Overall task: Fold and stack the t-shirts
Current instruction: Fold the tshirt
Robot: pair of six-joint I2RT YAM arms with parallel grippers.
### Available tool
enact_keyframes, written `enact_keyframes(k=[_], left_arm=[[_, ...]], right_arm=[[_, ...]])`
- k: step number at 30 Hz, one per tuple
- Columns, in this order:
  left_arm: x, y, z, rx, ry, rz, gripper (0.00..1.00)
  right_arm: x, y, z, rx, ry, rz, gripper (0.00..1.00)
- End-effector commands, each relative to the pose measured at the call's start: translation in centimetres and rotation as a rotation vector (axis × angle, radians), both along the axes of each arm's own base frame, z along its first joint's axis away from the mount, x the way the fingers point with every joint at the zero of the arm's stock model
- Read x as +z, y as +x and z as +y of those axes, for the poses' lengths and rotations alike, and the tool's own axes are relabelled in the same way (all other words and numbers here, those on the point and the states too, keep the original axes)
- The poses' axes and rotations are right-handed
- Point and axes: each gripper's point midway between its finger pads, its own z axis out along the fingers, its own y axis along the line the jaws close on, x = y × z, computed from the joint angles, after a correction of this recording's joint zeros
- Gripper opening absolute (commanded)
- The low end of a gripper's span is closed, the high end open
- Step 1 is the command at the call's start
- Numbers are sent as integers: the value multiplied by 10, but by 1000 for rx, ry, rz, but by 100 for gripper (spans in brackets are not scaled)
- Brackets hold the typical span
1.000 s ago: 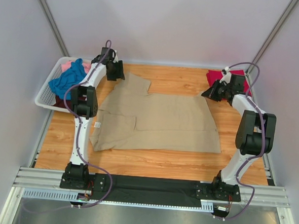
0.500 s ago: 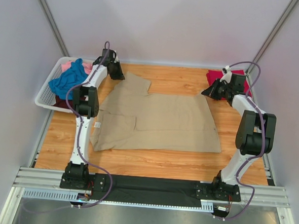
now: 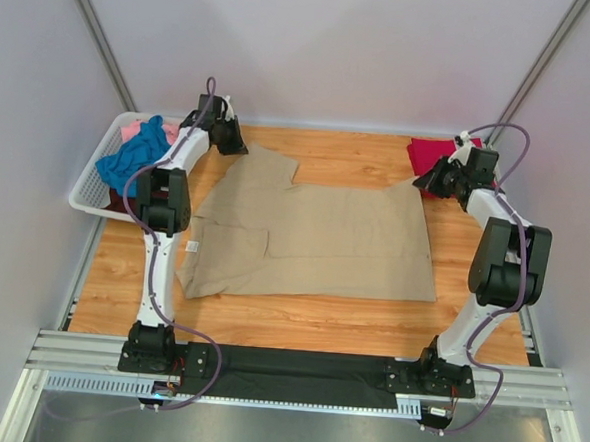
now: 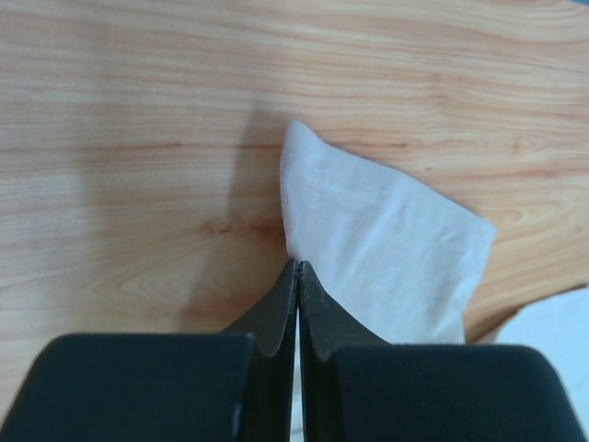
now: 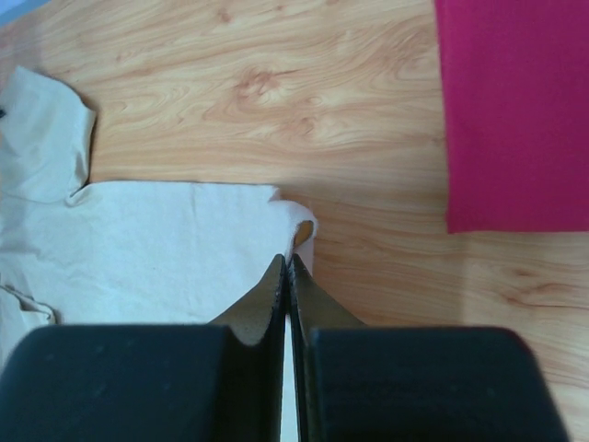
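The tan t-shirt (image 3: pixel 314 237) lies spread flat in the middle of the wooden table. My left gripper (image 3: pixel 232 143) is at its far left sleeve. In the left wrist view the jaws (image 4: pixel 297 265) are shut on the edge of that sleeve (image 4: pixel 377 239). My right gripper (image 3: pixel 426 179) is at the shirt's far right corner. There the jaws (image 5: pixel 287 260) are shut on the curled corner of the cloth (image 5: pixel 166 249). A folded crimson t-shirt (image 3: pixel 447 153) (image 5: pixel 515 110) lies flat at the far right, just beyond the right gripper.
A white lattice basket (image 3: pixel 84 200) stands at the far left edge. It holds a blue shirt (image 3: pixel 134 156), a pink one (image 3: pixel 132 128) and a dark one (image 3: pixel 121 202). Grey walls close in the table on three sides.
The left gripper has shut on the sleeve edge. The right gripper has moved a little right and away, drawing the shirt's far right corner with it.
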Motion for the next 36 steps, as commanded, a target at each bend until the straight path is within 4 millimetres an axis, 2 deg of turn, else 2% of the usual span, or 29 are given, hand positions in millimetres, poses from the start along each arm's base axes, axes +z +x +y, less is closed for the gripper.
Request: enact_keyframes(k=[1, 2, 3, 4, 6, 8, 10, 12, 14, 15, 17, 18, 19, 23, 24, 25, 27, 28, 29, 30, 32, 33, 35, 36], left_arm=[[92, 7, -1, -64, 12, -201, 0], [91, 2, -1, -70, 24, -191, 0], [92, -1, 1, -80, 39, -192, 0], [102, -4, 4, -77, 50, -212, 0], [93, -16, 8, -82, 68, -190, 0], [95, -28, 17, -70, 107, -175, 0], [96, -40, 21, -75, 116, -170, 0], [106, -45, 27, -68, 128, -191, 0], [104, -52, 29, -81, 139, -186, 0], [112, -55, 31, -81, 151, -198, 0], [109, -64, 35, -86, 173, -182, 0], [115, -67, 38, -78, 187, -192, 0], [110, -75, 40, -78, 196, -172, 0], [109, -93, 50, -50, 231, -158, 0], [115, -98, 54, -37, 248, -170, 0], [106, -105, 56, -35, 256, -149, 0], [111, -113, 59, -23, 263, -154, 0], [104, -120, 60, -23, 265, -134, 0], [104, -123, 61, -18, 269, -133, 0], [108, -128, 61, -13, 265, -137, 0], [103, -138, 61, -12, 259, -121, 0], [109, -143, 61, -7, 259, -130, 0], [102, -153, 63, 1, 260, -109, 0], [107, -157, 64, 5, 262, -121, 0]], right_arm=[[19, 12, -15, -23, -66, -123, 0], [17, 11, -16, -23, -69, -124, 0], [25, 16, -16, -20, -78, -175, 0], [25, 16, -17, -25, -83, -182, 0], [22, 14, -19, -26, -98, -186, 0], [15, 11, -25, -40, -141, -183, 0], [18, 11, -36, -85, -198, -205, 0], [16, 11, -45, -129, -238, -235, 0], [18, 9, -48, -143, -253, -266, 0], [19, 9, -51, -156, -263, -272, 0], [19, 8, -52, -166, -261, -264, 0], [18, 8, -53, -169, -263, -259, 0], [16, 6, -53, -168, -262, -249, 0], [13, -3, -49, -157, -253, -241, 0], [12, -6, -48, -156, -250, -242, 0], [11, -10, -47, -155, -250, -241, 0], [10, -14, -51, -182, -263, -234, 0], [13, -15, -52, -190, -269, -245, 0], [7, -20, -52, -196, -268, -234, 0], [10, -20, -54, -213, -269, -249, 0], [10, -22, -55, -228, -267, -258, 0], [8, -23, -57, -244, -269, -251, 0], [10, -24, -60, -259, -269, -255, 0], [10, -25, -60, -262, -269, -254, 0]])
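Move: The left gripper already pinches the tip of the far sleeve, low over the table. It is bound for the left end of the folded near panel, about 28 cm back and 4 cm to its left; the collar tag lies 25 cm back and 13 cm left, the laundry basket 28 cm left and 3 cm back. The right gripper still holds the far right corner, with the panel's right end about 22 cm back, 7 cm right and 8 cm below, and the red shirt 11 cm ahead and 10 cm right. Lift the left gripper about 7 cm with the sleeve pinched, then draw it back some 15 cm and slightly left towards the near panel, rolling the wrist a little. Keep the right gripper shut on its corner and ease it right, then back, lowering slightly while rolling and turning it clockwise to hold that end of the far edge. ##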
